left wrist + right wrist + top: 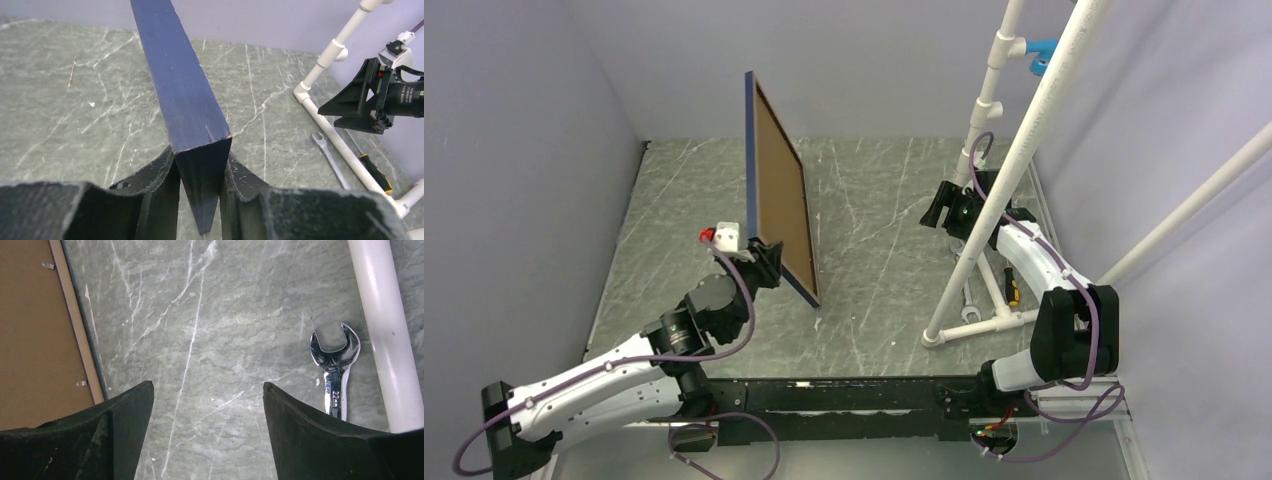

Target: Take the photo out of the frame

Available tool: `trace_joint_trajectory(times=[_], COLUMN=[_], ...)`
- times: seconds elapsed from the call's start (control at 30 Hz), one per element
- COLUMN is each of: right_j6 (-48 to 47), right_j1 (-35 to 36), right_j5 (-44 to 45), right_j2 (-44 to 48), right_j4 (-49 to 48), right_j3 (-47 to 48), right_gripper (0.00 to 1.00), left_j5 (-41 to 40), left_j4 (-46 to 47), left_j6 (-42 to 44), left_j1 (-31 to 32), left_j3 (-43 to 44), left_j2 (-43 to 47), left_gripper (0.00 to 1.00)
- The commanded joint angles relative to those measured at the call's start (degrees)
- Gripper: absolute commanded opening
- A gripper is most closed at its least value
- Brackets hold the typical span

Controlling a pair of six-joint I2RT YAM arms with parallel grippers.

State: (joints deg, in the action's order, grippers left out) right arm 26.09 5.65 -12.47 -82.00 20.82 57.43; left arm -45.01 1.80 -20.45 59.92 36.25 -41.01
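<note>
The frame (pixel 750 150) stands upright on its edge above the table, its navy rim towards the left and its brown back (pixel 784 190) facing right. My left gripper (pixel 759 258) is shut on its near lower corner. In the left wrist view the navy edge of the frame (pixel 180 80) runs away from the left gripper (pixel 200 155), pinched between both fingers. The photo's brown back (pixel 35 330) fills the frame (pixel 75 320), held by small clips; its printed side is hidden. My right gripper (pixel 944 205) hovers open to the right of the frame, and in its own view the right gripper (pixel 207 390) has only table between its fingers.
A white pipe stand (pixel 1014 170) rises at the right, its base tube (pixel 385 330) lying on the table. A wrench (pixel 334 375) and a screwdriver (pixel 372 170) lie beside that tube. Grey walls close in the marbled table (pixel 874 200) on three sides.
</note>
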Motion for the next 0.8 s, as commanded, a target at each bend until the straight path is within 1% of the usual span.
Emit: trace_joint_trajectory(times=[0.0, 0.2, 0.3, 0.4, 0.5, 0.57, 0.67, 0.77], right_j6=[-0.4, -0.1, 0.1, 0.2, 0.2, 0.2, 0.4, 0.4], right_j1=[-0.2, -0.2, -0.3, -0.2, -0.2, -0.2, -0.3, -0.3], right_j5=[-0.5, -1.0, -1.1, -1.2, -0.9, -0.9, -0.9, -1.0], right_j2=[-1.1, -1.5, -1.4, -1.5, -1.3, -1.0, -1.0, -1.3], right_j4=[-3.1, -3.8, -4.2, -4.3, -4.3, -4.5, -4.9, -5.2], right_j3=[-0.5, -1.0, -1.3, -1.4, -1.7, -1.9, -2.3, -2.7], right_gripper=[0.81, 0.8, 0.8, 0.8, 0.8, 0.8, 0.8, 0.8], left_j5=[9.9, 13.6, 14.9, 16.9, 16.8, 16.7, 15.2, 14.3], left_j4=[7.4, 12.6, 14.3, 18.0, 20.7, 25.2, 31.0, 35.3], left_j6=[-10.2, -14.9, -16.5, -17.9, -20.5, -22.9, -28.1, -31.6], left_j1=[-1.5, -2.3, -2.3, -2.3, -2.4, -2.3, -2.3, -2.3], left_j3=[-5.4, -11.9, -13.8, -15.7, -17.5, -19.6, -22.7, -24.6], left_j2=[5.9, 10.6, 11.0, 10.4, 9.2, 7.9, 4.7, 0.5], left_gripper=[0.0, 0.0, 0.0, 0.0, 0.0, 0.0, 0.0, 0.0])
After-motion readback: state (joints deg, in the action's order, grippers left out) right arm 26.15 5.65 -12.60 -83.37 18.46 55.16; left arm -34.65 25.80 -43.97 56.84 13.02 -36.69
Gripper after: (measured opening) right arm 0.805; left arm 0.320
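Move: The left hand already holds the frame by its near upper corner, its backing turned to the right. The frame's middle lies about 13 cm ahead of that hand, 1 cm right and 5 cm lower. The bare table it is being turned down over is some 12 cm ahead, 8 cm right and 22 cm below; the pipe stand's near corner is 5 cm back and 30 cm right, at table level. From the right hand, the frame's middle is about 27 cm left, 2 cm ahead and 8 cm higher. Down by about 7 cm goes the left hand, drifting slightly left and then back to the right, quickest at the end, lowering the frame towards the bare table. As it sinks, the wrist rolls some 25 to 30 degrees, right side rising, laying the frame over face down while the fingers keep their grip on its corner. ##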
